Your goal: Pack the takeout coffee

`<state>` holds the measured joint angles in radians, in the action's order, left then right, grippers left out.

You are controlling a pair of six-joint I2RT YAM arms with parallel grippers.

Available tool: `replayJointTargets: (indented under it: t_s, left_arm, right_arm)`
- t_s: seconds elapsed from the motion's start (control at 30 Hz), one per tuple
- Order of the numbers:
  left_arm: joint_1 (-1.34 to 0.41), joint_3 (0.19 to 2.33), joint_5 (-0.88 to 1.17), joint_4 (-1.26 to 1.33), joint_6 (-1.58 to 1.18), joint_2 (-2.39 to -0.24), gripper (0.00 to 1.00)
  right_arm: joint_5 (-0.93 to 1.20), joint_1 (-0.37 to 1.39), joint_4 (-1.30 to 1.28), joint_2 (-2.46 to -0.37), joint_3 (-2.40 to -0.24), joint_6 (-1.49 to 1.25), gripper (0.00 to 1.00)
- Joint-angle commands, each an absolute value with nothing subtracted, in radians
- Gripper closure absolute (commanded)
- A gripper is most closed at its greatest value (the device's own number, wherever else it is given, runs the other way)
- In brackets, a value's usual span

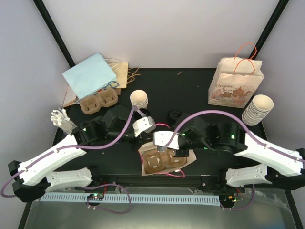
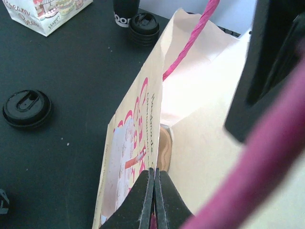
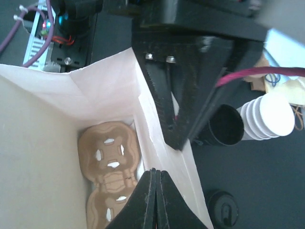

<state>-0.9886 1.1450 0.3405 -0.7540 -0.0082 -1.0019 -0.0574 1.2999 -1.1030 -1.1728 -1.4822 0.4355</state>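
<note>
A white paper bag stands open near the table's front edge, with a brown cup carrier lying in its bottom. The carrier shows empty cup holes in the right wrist view. My left gripper is shut on the rim of the bag's printed wall, where a pink handle rises. My right gripper is shut on nothing, by the bag's white inner wall. From above, the left gripper and right gripper meet over the bag's far rim.
A second carrier, a paper cup and a blue bag sit at the back left. A printed bag and stacked white cups are at the right. A black cup and black lids lie near the bag.
</note>
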Motion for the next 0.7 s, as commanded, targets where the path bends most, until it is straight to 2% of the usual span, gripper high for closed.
replayJointTargets:
  t_s: [0.0,0.13,0.37,0.5,0.57,0.67]
  left_arm:
    - [-0.991,1.157,0.317,-0.778,-0.003,-0.976,0.98]
    - [-0.991,1.155,0.303,-0.793,-0.007,-0.963,0.98]
    - [-0.991,1.167,0.271,-0.862,-0.021,-0.914,0.98]
    - [-0.991,1.171,0.233,-0.920,-0.033,-0.868,0.99]
    - [-0.991,1.177,0.202,-0.959,-0.044,-0.846,0.98]
    - [-0.991,1.191,0.138,-1.036,-0.075,-0.814,0.98]
  right_arm:
    - [-0.066,1.296,-1.078,-1.114,-1.500,0.390,0.99]
    - [-0.063,1.289,-1.049,-1.078,-1.511,0.322,0.96]
    - [-0.202,1.217,-0.971,-1.040,-1.550,0.027,0.75]
    - [-0.322,1.215,-1.014,-1.055,-1.588,-0.118,0.55]
    - [-0.377,1.213,-1.037,-1.062,-1.595,-0.167,0.49]
    - [-0.443,1.209,-1.038,-1.063,-1.578,-0.225,0.29]
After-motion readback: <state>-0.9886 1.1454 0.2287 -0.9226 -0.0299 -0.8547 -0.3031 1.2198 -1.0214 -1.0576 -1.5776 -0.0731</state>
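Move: Some 28 cm ahead of the right hand, about 9 cm to its right and 25 cm below, lies the black lid; the black cup stands about 24 cm ahead, 11 cm left and 20 cm down, with the white cup stack about 10 cm beyond the cup. The cup carrier, in the bag, is almost straight below, some 24 cm down. From the left hand, already pinching the bag's rim, the lid is about 26 cm ahead, 14 cm right and 24 cm lower. Leaving the bag's mouth with nothing in its fingers, the right hand climbs about 9 cm, soon swinging some 5 cm forward and 4 cm right to come more nearly over the lid, turning about 30 degrees clockwise with its left side rising while its shut fingers open past halfway. The left hand keeps its pinch on the rim and draws the bag 5 cm left, gathering speed. ##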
